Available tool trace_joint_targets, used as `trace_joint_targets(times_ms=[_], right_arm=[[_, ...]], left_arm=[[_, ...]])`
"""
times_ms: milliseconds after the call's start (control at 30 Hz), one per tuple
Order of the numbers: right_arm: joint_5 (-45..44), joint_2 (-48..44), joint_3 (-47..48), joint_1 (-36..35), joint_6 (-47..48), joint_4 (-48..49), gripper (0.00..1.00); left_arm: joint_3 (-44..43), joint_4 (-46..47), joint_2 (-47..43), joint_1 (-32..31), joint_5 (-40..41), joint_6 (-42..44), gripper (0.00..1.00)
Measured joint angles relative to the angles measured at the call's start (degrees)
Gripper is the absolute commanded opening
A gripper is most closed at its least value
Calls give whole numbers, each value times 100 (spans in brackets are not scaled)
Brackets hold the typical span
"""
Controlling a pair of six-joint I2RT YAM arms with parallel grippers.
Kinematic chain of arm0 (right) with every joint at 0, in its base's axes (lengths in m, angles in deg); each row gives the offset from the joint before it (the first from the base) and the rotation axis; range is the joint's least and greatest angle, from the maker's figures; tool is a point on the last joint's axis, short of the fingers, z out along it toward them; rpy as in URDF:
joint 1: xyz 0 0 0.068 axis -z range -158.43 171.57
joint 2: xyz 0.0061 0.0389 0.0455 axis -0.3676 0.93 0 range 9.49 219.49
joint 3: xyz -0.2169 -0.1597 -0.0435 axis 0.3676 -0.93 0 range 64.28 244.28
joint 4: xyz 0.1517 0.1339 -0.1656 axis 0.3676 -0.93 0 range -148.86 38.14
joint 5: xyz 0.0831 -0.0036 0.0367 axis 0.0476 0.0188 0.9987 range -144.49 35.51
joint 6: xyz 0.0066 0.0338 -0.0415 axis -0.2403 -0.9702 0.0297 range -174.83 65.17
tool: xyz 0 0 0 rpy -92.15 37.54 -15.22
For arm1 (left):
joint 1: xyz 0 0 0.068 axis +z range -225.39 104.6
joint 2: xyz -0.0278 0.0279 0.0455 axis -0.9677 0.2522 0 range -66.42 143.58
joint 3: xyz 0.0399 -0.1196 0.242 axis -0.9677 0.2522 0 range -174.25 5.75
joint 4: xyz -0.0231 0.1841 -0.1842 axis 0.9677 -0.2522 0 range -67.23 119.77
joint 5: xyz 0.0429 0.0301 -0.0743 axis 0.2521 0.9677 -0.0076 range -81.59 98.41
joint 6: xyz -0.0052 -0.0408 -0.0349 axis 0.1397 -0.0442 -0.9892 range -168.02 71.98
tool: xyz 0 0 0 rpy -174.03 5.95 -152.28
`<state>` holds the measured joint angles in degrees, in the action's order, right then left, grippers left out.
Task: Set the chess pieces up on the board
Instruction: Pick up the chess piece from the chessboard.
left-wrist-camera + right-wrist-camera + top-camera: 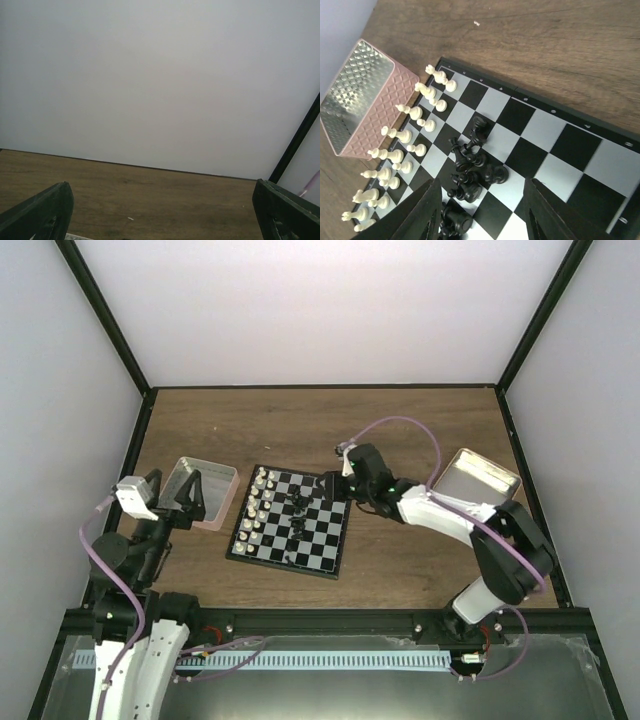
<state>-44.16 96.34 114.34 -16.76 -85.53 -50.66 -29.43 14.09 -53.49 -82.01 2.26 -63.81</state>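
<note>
The board [285, 562] lies at the table's middle. Cream chess pieces [255, 510] stand in two rows along its left side. Several black pieces [300, 505] lie tumbled in a heap near its centre. In the right wrist view the cream rows [402, 135] run beside the heap of black pieces [472, 165] on the board [560, 107]. My right gripper [333, 487] hovers over the board's far right part, and its jaws [484, 200] stand apart well above the board, to the right of the heap, holding nothing. My left gripper [180, 490] is open above the pink tin, and its view [162, 205] shows only bare table and wall.
A pink shallow tin [215, 500] sits just left of the board, close to the cream rows [370, 115]. A metal-lined tin [480, 480] rests at the right behind my right arm. Black frame posts and white walls enclose the table.
</note>
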Motion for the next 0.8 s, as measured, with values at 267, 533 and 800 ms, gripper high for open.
trace_joint_targets(times_ms=[267, 533, 800], right_arm=[[-328, 881, 662, -417, 315, -341, 42], [-695, 1510, 1084, -710, 671, -774, 27], [-973, 1757, 1333, -752, 820, -984, 22]], left_arm=[[177, -111, 76, 0, 61, -339, 100], [146, -374, 81, 0, 70, -393, 100], [155, -595, -79, 0, 140, -424, 100]])
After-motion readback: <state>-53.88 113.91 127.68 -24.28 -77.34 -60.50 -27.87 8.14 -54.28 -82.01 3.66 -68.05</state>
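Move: The right hand is going for the outermost black chess piece on its own side of the clump. It lies about 5 cm to the hand's left, 1 cm ahead and 9 cm below. A black pawn stands some 3 cm farther left of that piece, the fallen black king about 5 cm left of it, and a toppled black piece 4 cm left and 3 cm farther out. From the left hand the aimed-at piece is about 12 cm ahead, 26 cm right and 30 cm down. The fingertips close in on the black chess piece, though no contact can be seen: the right hand swings left about 4.5 cm while sinking some 7 cm, then finishes nearly straight down. Its fingers tip about 20 degrees steeper towards the board, and their gap narrows from roughly half open to a quarter. Away from the board, the free left hand drops some 3.5 cm, tilting slightly down. ##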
